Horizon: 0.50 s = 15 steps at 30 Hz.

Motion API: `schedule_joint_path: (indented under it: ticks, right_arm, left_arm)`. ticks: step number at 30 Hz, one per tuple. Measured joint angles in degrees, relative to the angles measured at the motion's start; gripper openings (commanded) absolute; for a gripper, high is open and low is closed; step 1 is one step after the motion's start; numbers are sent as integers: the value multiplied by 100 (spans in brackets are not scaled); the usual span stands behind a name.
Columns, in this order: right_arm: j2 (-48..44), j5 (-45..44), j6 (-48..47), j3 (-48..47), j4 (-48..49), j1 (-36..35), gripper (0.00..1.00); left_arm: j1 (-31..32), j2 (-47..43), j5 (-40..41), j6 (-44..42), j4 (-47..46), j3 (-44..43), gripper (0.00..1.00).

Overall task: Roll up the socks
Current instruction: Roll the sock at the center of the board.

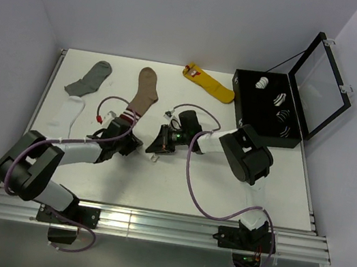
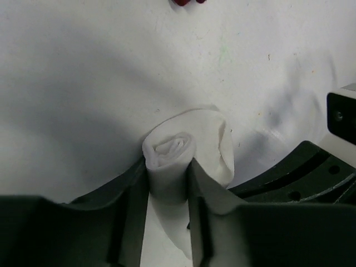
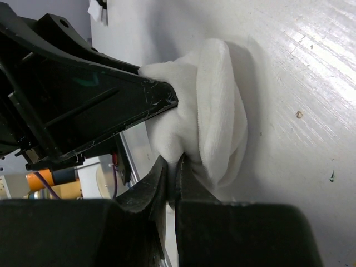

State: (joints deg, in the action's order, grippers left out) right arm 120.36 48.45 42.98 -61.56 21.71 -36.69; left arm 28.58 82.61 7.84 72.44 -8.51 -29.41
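A white sock, rolled into a tight tube [image 2: 169,158], stands on the white table between my two grippers. My left gripper [image 2: 168,169] is shut on the roll, one finger on each side. My right gripper [image 3: 177,167] is shut on a fold of the same sock [image 3: 214,111], with the left gripper's finger pressed against the fabric from the upper left. In the top view the left gripper [image 1: 131,143] and right gripper [image 1: 158,144] meet at mid table and hide the roll. A second white sock [image 1: 68,114] lies flat at the left.
A grey sock [image 1: 91,77], a brown sock with a striped cuff [image 1: 143,96] and a yellow sock [image 1: 209,82] lie at the back. An open black box [image 1: 238,109] holding rolled socks stands at the right, its lid up.
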Motion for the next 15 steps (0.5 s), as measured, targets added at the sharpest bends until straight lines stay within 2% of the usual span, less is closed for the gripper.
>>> schedule_joint_path:
  ticks: [2,3,4,5,6,9,11,12,15]
  right_arm:
    - [-2,-20,-7,0,-11,0,10]
    - [-7,-39,-24,0,-22,0,19]
    - [-26,-70,-50,0,-48,-2,23]
    - [-57,-107,-94,2,-72,-2,26]
    - [-120,-186,-168,9,-136,-2,34]
    - [-487,-658,-476,131,-411,-20,45]
    - [-824,-1121,-754,293,-573,-57,48]
    - [-986,-1303,-872,374,-647,-79,53]
    - [-1576,-2127,-1329,682,-780,-240,56]
  left_arm:
    - [0,85,-11,-33,22,-70,20]
    - [0,136,-17,-83,48,-131,15]
    - [0,181,-28,-118,94,-201,6]
    - [0,227,-42,-144,138,-278,3]
    - [0,289,-50,-203,232,-389,0]
    - [2,444,-70,-363,507,-686,0]
    - [2,533,-70,-479,767,-892,0]
    - [2,584,-70,-557,918,-1012,0]
    - [2,754,-66,-785,1408,-1408,0]
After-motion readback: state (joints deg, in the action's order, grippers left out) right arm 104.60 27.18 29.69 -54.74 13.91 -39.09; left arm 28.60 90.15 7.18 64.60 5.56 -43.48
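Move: The partly rolled white sock is already at the left hand: its rolled end sits between the half-open fingers, and its middle is about 1 cm ahead, 1 cm right and 1 cm below. Its other part is pinched by the right hand, with the sock's middle roughly 2 cm to that hand's left, 1 cm ahead and 1 cm lower. The brown sock's middle lies some 17 cm ahead of the left hand and 1 cm to its left; the striped white sock is about 25 cm left and 1 cm ahead. The left fingers close on the sock's rolled end and squeeze it between their tips, while that hand eases about 2 cm forward and a little right. As they shut, the right fingers open and let go of the sock, and the right hand draws off some 4 cm to the right, up and slightly forward, tilting its fingertips forward and down by around 25 degrees. ##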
